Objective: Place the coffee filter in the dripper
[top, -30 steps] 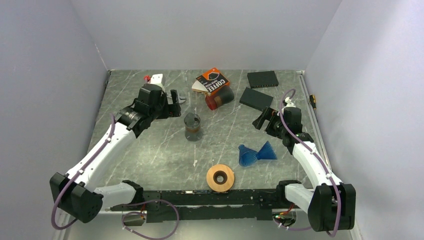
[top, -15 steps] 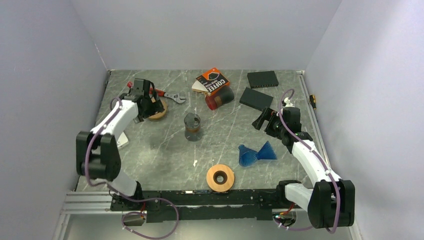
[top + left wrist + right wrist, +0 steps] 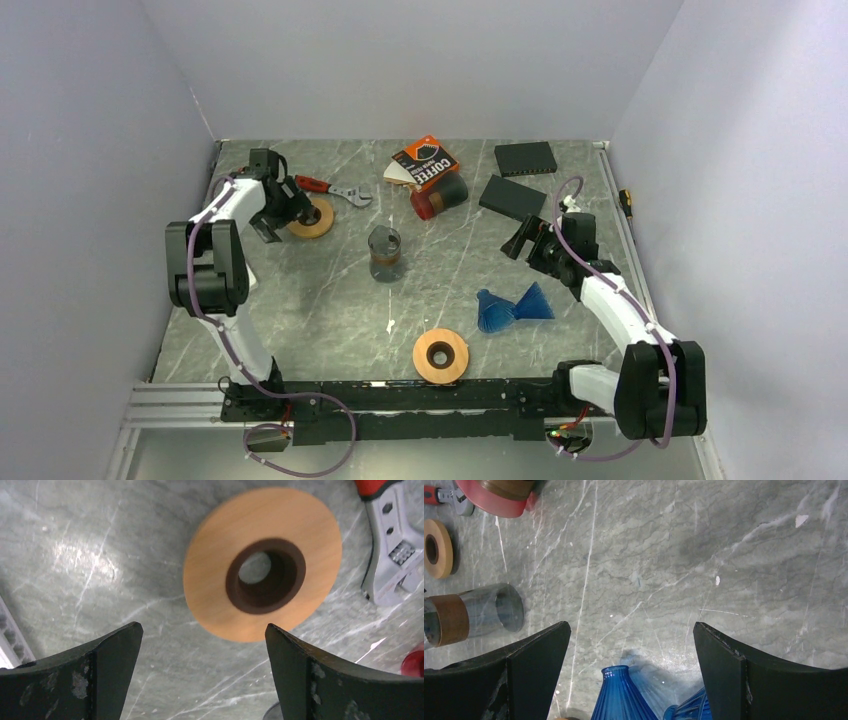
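Observation:
Two blue ribbed glass drippers (image 3: 495, 311) (image 3: 535, 301) lie on their sides at the right of the table. In the right wrist view the nearer dripper (image 3: 622, 695) lies just below my open right gripper (image 3: 631, 626), which holds nothing. Seen from above, the right gripper (image 3: 522, 242) hovers behind the drippers. White coffee filters (image 3: 396, 172) stick out of an orange and black COFFEE pack (image 3: 425, 158) at the back. My left gripper (image 3: 293, 208) is open at the far left, just short of a wooden ring (image 3: 262, 562), and the left gripper (image 3: 202, 629) is empty.
A glass carafe with a brown band (image 3: 385, 253) stands mid-table. A second wooden ring (image 3: 440, 356) lies near the front edge. A red-handled wrench (image 3: 335, 188), a red jar (image 3: 438, 196) and two black boxes (image 3: 525, 157) (image 3: 512, 197) lie at the back.
My left arm has folded back and swung its gripper left, from beside the wrench to over the wooden ring at the far left. The right arm has barely shifted.

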`<state>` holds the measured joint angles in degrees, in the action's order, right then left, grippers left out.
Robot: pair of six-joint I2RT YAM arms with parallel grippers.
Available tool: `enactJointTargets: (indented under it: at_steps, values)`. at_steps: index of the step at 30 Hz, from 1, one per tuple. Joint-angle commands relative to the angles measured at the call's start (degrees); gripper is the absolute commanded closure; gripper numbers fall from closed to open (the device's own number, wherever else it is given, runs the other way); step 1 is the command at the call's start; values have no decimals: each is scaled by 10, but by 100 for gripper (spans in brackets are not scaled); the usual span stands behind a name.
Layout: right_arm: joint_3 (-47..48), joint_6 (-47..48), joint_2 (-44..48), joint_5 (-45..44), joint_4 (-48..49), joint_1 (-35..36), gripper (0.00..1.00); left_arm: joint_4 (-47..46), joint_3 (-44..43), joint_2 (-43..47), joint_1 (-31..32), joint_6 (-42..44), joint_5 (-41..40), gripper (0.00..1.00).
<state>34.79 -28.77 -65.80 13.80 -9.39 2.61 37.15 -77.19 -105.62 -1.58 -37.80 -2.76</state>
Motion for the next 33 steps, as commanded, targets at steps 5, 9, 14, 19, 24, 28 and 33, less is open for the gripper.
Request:
enactJointTargets:
  at_steps: [5, 9, 14, 19, 24, 28, 33]
  values:
    - [16, -15, -6, 6, 41, -2, 0, -13, -68, -69, -21, -3, 29, 1]
    - [21, -13, -15, 6, 33, -2, 0, -21, -78, -99, -27, -9, 41, 4]
    - [19, -9, -12, 3, 29, -2, 0, -28, -79, -113, -27, -6, 44, 15]
    - [16, -15, -4, 1, 28, -2, 0, -38, -58, -96, -27, 6, 44, 36]
    - [15, -20, -2, 8, 30, -2, 0, -39, -32, -75, -27, 8, 41, 46]
    - [15, -19, 5, 10, 23, -2, 0, -41, -7, -43, -27, 11, 43, 57]
    - [20, -29, 18, 11, 11, -2, 0, -59, 37, 26, -27, 20, 68, 64]
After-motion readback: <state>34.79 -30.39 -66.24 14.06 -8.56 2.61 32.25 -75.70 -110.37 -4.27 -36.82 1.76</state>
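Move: The tan tape roll, with its dark-lined hole, lies about 6 cm ahead of the open left hand, 2 cm to its right and 4 cm below. The wrench is some 13 cm ahead and 7 cm right; the glass cylinder stands about 5 cm back and 19 cm right; a white strip lies roughly 7 cm back and 11 cm left. From the right hand that roll is about 45 cm left and 14 cm ahead. Forward and down, some 3.5 cm each way, the left hand goes wide open to the tape roll's near-left side and closes to about half, one finger in the hole and the other outside the rim, pinching the wall between them. Keeping low, it then draws the roll back towards the base by roughly 3 cm. ##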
